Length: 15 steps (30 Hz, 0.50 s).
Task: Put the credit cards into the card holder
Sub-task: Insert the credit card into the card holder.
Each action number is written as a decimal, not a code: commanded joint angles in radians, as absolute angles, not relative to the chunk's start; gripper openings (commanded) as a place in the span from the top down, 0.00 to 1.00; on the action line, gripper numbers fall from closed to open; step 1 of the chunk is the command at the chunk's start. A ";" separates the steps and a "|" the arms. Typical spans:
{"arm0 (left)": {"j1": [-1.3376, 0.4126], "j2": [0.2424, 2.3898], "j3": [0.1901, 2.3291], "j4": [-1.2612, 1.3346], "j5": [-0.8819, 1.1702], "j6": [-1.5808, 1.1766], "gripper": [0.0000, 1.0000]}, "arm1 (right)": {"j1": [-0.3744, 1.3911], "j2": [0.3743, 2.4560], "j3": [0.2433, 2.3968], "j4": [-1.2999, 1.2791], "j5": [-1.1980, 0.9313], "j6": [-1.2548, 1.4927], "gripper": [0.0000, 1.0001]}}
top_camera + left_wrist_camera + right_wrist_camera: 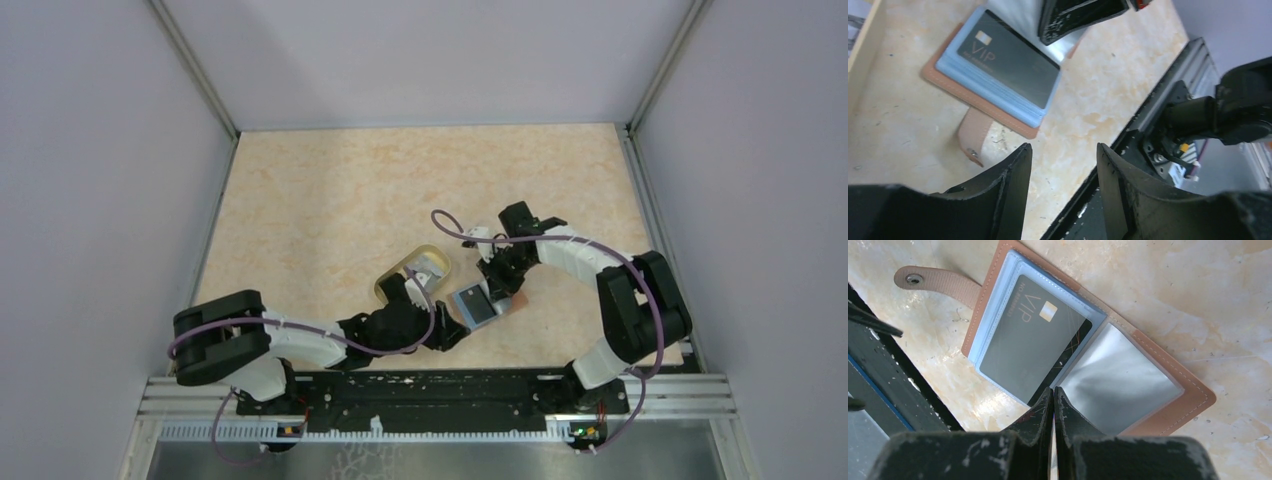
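Note:
The card holder [510,302] lies open on the table between my two grippers, brown outside [1193,395], light blue sleeves inside. A dark credit card [1033,340] marked VIP sits in its left sleeve; it also shows in the left wrist view as the same card [1008,65]. My right gripper [1054,392] is shut, its tips down at the holder's fold beside a clear sleeve page [1118,380]. My left gripper [1063,150] is open and holds nothing, just on the near side of the holder [998,111]. Another light card [432,267] lies in the oval dish.
The tan-rimmed oval dish [400,272] stands just left of the holder, next to my left wrist. The holder's snap tab [938,280] sticks out toward the black rail [440,395] at the table's near edge. Grey walls enclose the table.

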<state>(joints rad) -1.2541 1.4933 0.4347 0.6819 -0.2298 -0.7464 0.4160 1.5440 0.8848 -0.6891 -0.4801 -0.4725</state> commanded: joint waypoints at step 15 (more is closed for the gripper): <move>-1.149 1.704 0.268 1.413 -0.008 -0.882 0.03 | 0.446 1.595 0.908 -0.667 -0.474 -0.550 1.00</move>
<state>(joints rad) -1.1492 1.6478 0.2432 1.2163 -0.0933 -0.8570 0.4297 1.5551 0.8852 -0.6724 -0.4496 -0.5392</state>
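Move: The card holder's blue pocket, with the VIP card already in it, lies about 7 cm ahead and 3 cm to the right of my left hand, some 5 cm lower. Its strap sticks out some 5 cm ahead and 2 cm to the left, and the tray's middle is about 14 cm ahead and 10 cm to the left. From my right hand, at the card's outer edge, that pocket is about 4 cm left, 2 cm back and 1 cm down. My left hand spreads its half-open fingers wide as it arcs up about 2 cm and sinks back to its old height, shifting nearly 2 cm left and a little forward towards the holder's strap. Its fingers tip up about 15 degrees, closer to level. My right hand stays with its shut tips at the card's edge by the clear sleeve. ##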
